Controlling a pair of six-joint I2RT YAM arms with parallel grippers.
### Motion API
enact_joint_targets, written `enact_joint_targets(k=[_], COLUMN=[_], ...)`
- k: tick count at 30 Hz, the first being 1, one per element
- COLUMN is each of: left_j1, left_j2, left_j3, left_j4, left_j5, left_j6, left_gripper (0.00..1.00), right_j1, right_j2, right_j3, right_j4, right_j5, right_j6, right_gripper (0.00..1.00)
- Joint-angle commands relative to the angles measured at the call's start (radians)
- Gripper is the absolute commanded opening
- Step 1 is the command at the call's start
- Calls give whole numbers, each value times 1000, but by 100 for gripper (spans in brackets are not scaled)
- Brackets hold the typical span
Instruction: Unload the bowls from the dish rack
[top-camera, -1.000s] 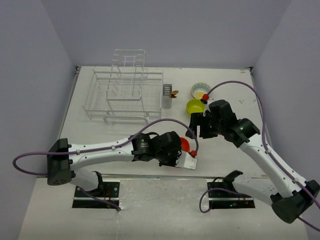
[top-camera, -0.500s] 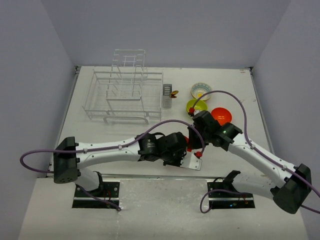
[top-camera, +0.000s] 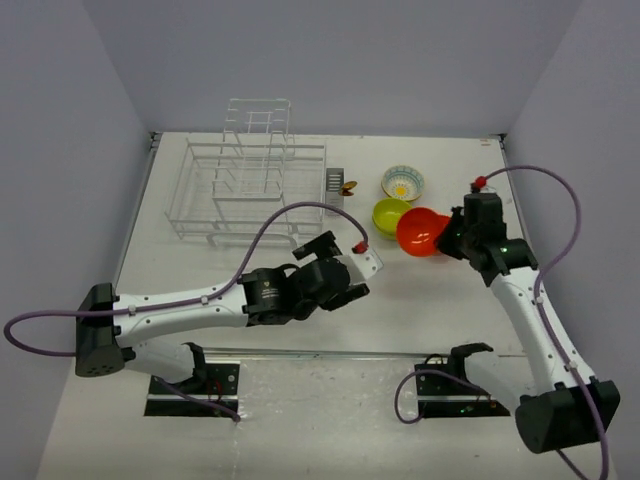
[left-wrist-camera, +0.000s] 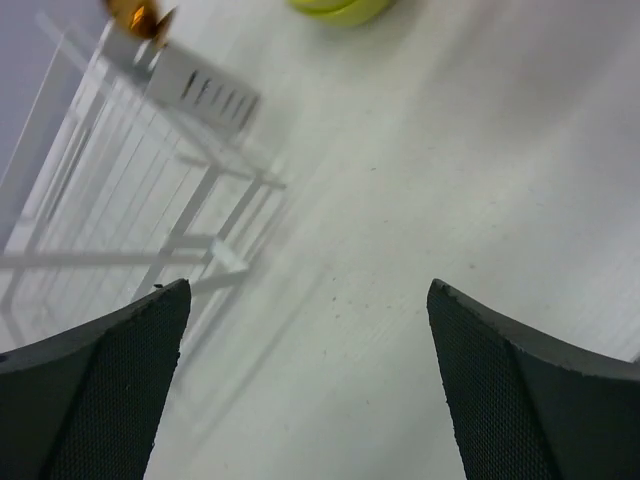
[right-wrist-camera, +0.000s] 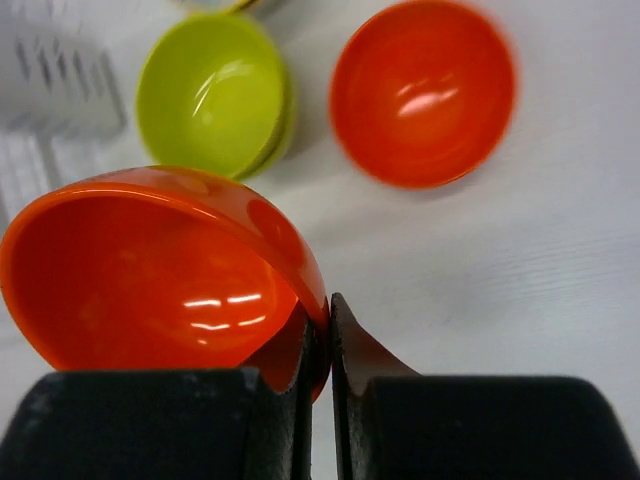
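Observation:
My right gripper is shut on the rim of an orange bowl, which it holds tilted above the table at the right. Below it on the table a second orange bowl stands beside a lime-green bowl. A pale flower-patterned bowl sits further back. The white wire dish rack shows no bowls in it. My left gripper hangs open over bare table, nothing between its fingers.
A small grey cutlery basket hangs on the rack's right end with an orange-brown item sticking out of it. Purple cables loop over both arms. Walls close the table in at the back and both sides.
The left gripper let go of the orange bowl, opened wide and moved toward the back of the table. The right gripper shut on that bowl's rim and carried it right, toward the other bowls.

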Motion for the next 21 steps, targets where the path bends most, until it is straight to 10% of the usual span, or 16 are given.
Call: enact_joint_targets(k=[1,8,21], left_j1=[12,90,217], left_j2=[-20,-134,-546], left_j3=[76,171,-10], left_j4=[-132,-537,-528], left_j5=[-442,-497,-536], left_j6=[-438,-933,-990], left_gripper=[100,100,100], right_j1=[-186,-398,-406], right_j2=[-39,213,397], right_j3=[14,40,26], right_j4=[108,193,277], right_j5=[14,12,23], right_j6=[18,36,59], right_gripper=[0,0,9])
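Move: The right hand already holds a red bowl by its rim. Its goal, the other red bowl on the table, lies roughly 9 cm ahead, 7 cm to the right and 14 cm below. From this hand, the green bowls are about 11 cm ahead and 5 cm left, the patterned bowl some 21 cm ahead and 3 cm left, both equally low. From the empty left hand, that goal bowl is about 15 cm ahead, 25 cm right and 16 cm down. Still pinching its bowl by the rim, the right hand swings some 12 cm right and about 6 cm forward, away from the green bowls, then sinks about 8 cm to set the bowl into the other red one, turning some 25 degrees clockwise. The open, empty left hand sweeps about 22 cm left along the rack's front, rising 11 cm, rolling and turning counter-clockwise. ##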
